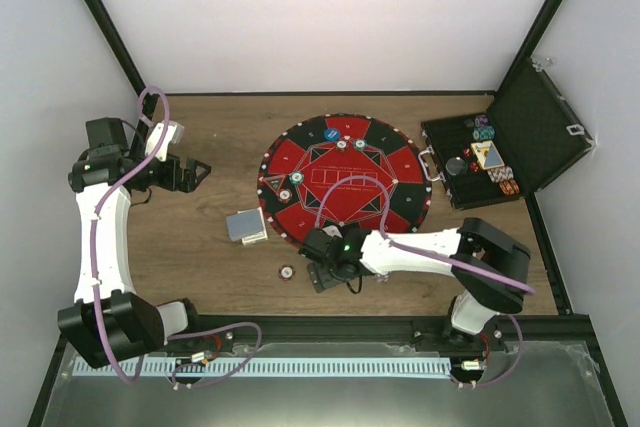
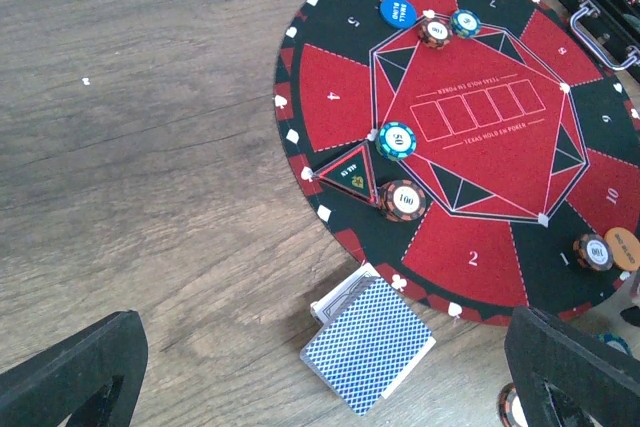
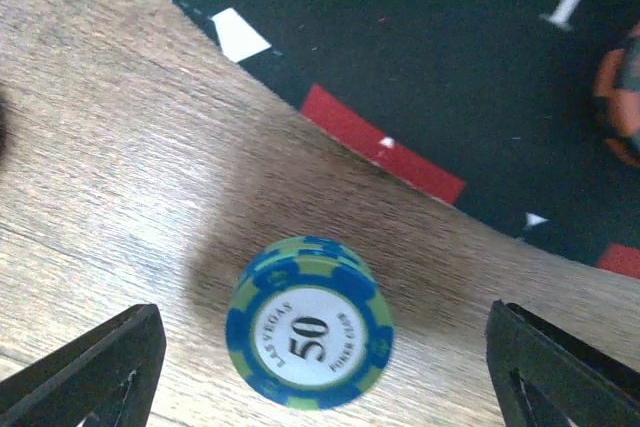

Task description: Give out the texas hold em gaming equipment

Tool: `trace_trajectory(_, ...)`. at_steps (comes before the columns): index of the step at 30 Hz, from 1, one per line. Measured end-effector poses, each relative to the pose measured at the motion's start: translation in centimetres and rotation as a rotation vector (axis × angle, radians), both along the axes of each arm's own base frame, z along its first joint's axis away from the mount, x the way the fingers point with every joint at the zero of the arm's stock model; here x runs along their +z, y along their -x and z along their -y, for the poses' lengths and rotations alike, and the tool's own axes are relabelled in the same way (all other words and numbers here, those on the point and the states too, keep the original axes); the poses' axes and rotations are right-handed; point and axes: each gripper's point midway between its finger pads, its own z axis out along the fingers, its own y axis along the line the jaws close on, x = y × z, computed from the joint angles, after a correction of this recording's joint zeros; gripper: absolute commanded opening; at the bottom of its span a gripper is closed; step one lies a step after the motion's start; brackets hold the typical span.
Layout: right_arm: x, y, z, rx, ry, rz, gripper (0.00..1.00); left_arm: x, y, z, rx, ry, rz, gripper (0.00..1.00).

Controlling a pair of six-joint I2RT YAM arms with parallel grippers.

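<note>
The round red-and-black poker mat [image 1: 345, 182] lies mid-table with several chips on it, among them a teal 50 chip [image 2: 396, 139] and a red 100 chip [image 2: 404, 200]. The deck of blue-backed cards [image 1: 246, 225] lies on the wood by the mat's left edge; it also shows in the left wrist view [image 2: 368, 344]. My left gripper [image 1: 190, 175] is open and empty, up and left of the deck. My right gripper [image 1: 335, 269] is open over the wood at the mat's near edge. A short blue-green 50 chip stack [image 3: 308, 322] sits between its fingers [image 3: 90, 372], untouched.
A red-and-white chip [image 1: 286, 271] lies on the wood left of my right gripper. The black hinged case [image 1: 500, 147] stands open at the right with chips and cards inside. An orange chip [image 2: 622, 247] and a red chip [image 2: 592, 252] sit at the mat's near rim.
</note>
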Motion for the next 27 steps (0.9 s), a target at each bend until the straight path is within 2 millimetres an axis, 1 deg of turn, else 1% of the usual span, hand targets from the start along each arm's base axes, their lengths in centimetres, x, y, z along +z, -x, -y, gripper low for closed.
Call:
trace_trajectory(6,-1.2,0.6,-0.8,0.007,0.000,-0.023,0.84,0.1,0.1,0.0,0.000,-0.002,0.005,1.00)
trace_trajectory(15,-1.4,0.3,-0.8,0.003,0.010,-0.009,0.64,0.1,0.1,0.0,0.001,-0.001,0.004,1.00)
trace_trajectory(27,-1.2,0.2,-0.6,0.010,0.030,-0.005,0.61,-0.1,0.1,0.0,0.001,0.000,0.000,1.00)
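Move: The teal 50 chip stack lies almost under the right hand, about 1 cm to its left and some 3 cm down, between the open fingers. A brown chip stack on bare wood sits about 11 cm to the hand's left, level with it; another brown chip on the mat lies about 9 cm ahead and 4 cm right. From the left hand, the teal stack is about 15 cm back, 31 cm right and 25 cm down. Down by a little over 1 cm, and slightly left and back, the right hand settles over the teal 50 chip stack with its fingers pointing down, then holds almost still. From wide open, the fingers narrow by roughly a quarter of their range on either side of the stack and stop there; a grip on it can't be made out. ##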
